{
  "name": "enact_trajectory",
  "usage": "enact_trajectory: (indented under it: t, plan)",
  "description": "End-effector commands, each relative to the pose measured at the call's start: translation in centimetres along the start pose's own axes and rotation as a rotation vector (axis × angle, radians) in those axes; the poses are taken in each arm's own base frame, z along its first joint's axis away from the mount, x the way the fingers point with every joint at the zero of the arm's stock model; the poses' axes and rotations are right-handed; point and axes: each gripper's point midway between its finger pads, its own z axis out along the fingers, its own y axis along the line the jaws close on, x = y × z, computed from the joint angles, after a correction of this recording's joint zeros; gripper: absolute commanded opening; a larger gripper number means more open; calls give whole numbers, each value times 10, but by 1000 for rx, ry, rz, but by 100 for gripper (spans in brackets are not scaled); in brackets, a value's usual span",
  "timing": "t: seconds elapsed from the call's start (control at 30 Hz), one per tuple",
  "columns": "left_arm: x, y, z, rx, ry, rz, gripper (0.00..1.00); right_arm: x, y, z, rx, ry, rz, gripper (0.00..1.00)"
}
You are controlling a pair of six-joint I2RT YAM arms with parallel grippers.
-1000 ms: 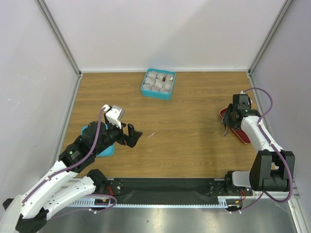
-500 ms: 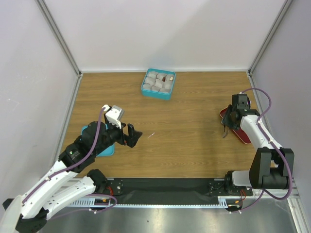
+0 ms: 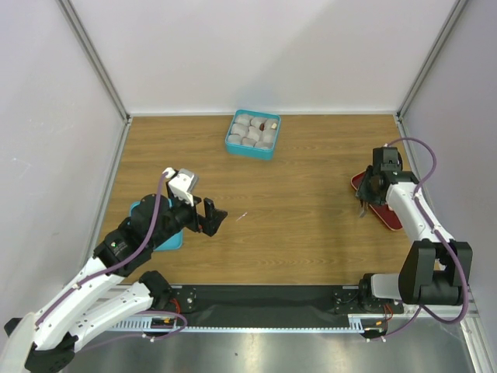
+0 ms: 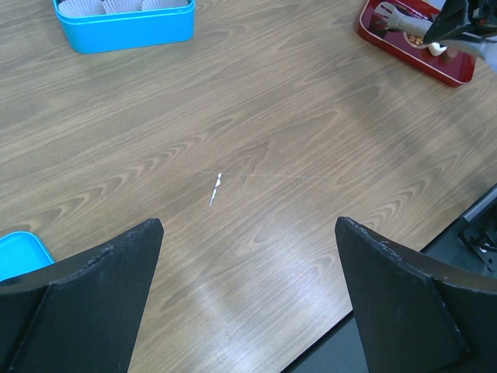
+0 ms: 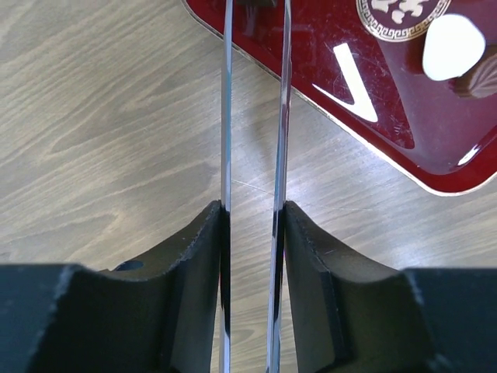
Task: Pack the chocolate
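My right gripper (image 5: pixel 252 208) is shut on long metal tweezers (image 5: pixel 227 116), one blade against each finger, with the blades still apart. The tweezer tips reach over the near-left edge of the red tray (image 5: pixel 365 140), beside a dark piece at the frame's top. A cream chocolate (image 5: pixel 453 47) and a brown chocolate (image 5: pixel 481 78) lie in the tray's right part. From above, the right gripper (image 3: pixel 371 193) hangs over the tray (image 3: pixel 392 217). The teal box (image 3: pixel 253 134) holds paper cups and one dark chocolate (image 3: pixel 272 124). My left gripper (image 3: pixel 211 217) is open with nothing between its fingers (image 4: pixel 93 287).
A teal lid (image 3: pixel 172 241) lies partly under the left arm; its corner (image 4: pixel 19 252) shows in the left wrist view. A small white scrap (image 3: pixel 241 216) lies on the wood mid-table. The teal box (image 4: pixel 124 27) stands far from both grippers. Grey walls bound three sides.
The right wrist has shifted slightly to the right and away over the red tray. The left arm has not moved.
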Motion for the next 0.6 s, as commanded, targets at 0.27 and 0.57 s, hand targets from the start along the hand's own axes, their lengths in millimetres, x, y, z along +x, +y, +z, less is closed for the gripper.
enact_trajectory:
  t: [0.27, 0.57]
  plan:
    - [-10, -1, -1, 3, -41, 19, 100, -50, 12, -48, -46, -142, 0, 38]
    - [-10, 1, 0, -4, -39, 19, 100, -82, 91, -76, -194, -238, -96, 38]
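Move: The right hand still holds the tongs, a dark chocolate already between their tips over the red tray. The blue box it goes to lies about 24 cm ahead and 33 cm to the left, some 7 cm lower. The tray's middle is roughly 2 cm ahead and 5 cm to the right, 9 cm down, its white chocolate about level with the hand and 9 cm right. From the idle left hand the box is some 36 cm ahead, 16 cm right and 22 cm down. Up first and nearly straight, the right hand lifts the tongs and their pinched chocolate from the red tray by about 8 cm, gathering speed. Late in the rise it swings forward and left towards the blue box, some 3 cm each way, the fingers tipping outward about 10 degrees and turning slightly counter-clockwise while keeping their grip on the tongs. ##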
